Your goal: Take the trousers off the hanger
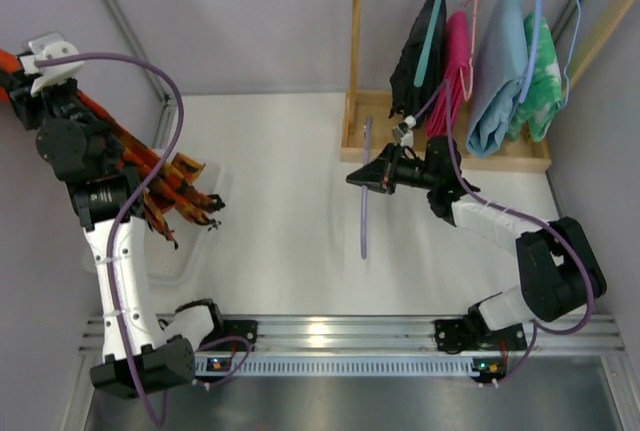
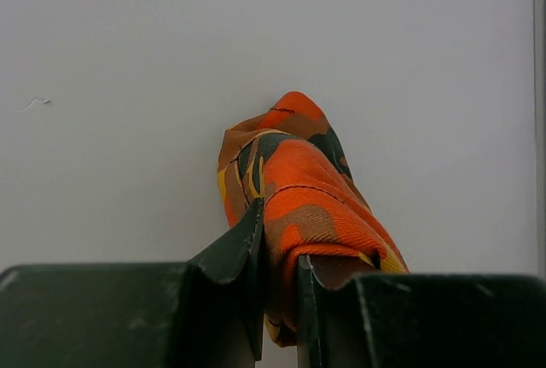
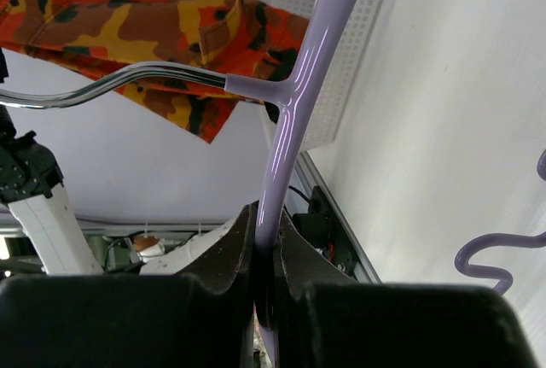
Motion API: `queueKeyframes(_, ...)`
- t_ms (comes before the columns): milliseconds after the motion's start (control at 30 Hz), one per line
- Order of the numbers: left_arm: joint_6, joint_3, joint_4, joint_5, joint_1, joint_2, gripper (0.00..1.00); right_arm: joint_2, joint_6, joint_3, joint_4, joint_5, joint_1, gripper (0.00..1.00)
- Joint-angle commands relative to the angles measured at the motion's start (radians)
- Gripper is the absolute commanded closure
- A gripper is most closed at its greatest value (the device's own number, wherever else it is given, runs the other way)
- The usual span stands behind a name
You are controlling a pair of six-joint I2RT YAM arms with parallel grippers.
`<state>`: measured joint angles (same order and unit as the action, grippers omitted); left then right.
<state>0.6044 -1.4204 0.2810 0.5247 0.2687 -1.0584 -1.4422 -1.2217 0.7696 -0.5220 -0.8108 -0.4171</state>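
The orange trousers (image 1: 150,176) with dark and yellow blotches hang from my left gripper (image 1: 14,79) at the far left and drape down towards the table. Up close, a fold of the trousers (image 2: 299,172) is pinched where my left gripper (image 2: 277,231) is shut on it. My right gripper (image 1: 362,179) sits mid-table, shut on the lilac hanger (image 1: 364,213), which is bare and well apart from the trousers. In the right wrist view the hanger (image 3: 290,112) runs up from my gripper (image 3: 266,223) to its metal hook (image 3: 111,86), with the trousers (image 3: 111,18) beyond.
A wooden rack (image 1: 356,51) stands at the back right with black (image 1: 415,56), pink (image 1: 455,66), blue (image 1: 498,76) and green (image 1: 540,76) garments on hangers. A white perforated bin (image 3: 341,43) sits near the left arm, below the trousers.
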Motion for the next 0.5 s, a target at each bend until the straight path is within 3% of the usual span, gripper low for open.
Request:
queueKeyframes(0, 0.072, 0.049, 0.167, -0.008, 0.010, 0.069, 1.00, -0.006, 0.028, 0.076, -0.049, -0.010, -0.015, 1.00)
queueKeyframes(300, 0.149, 0.294, 0.170, 0.005, 0.010, 0.172, 1.00, -0.026, 0.025, 0.099, -0.049, -0.010, -0.015, 1.00)
queueKeyframes(467, 0.094, 0.474, 0.162, -0.066, 0.010, 0.225, 1.00, -0.027, 0.034, 0.106, -0.043, -0.018, -0.017, 1.00)
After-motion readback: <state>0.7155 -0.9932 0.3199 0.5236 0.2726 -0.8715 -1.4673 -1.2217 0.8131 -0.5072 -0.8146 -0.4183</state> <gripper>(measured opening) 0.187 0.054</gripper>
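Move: The white basket, where the trousers held in the left gripper are to go, has its middle some 50 cm below that hand and about 10 cm ahead, roughly level with it sideways. The purple hanger is about 54 cm to the left hand's right, 3 cm farther out and 35 cm lower. From the right hand, the basket's middle lies around 56 cm left, 8 cm ahead and 15 cm below. Lower the left gripper almost straight down by about 12 cm towards the white basket, gathering speed, and keep it pinched on the trousers so that their hanging part goes in first. Tip the upward-pointing fingers down by some 15 degrees on the way. Hold the bare hanger nearly still with the right gripper. ##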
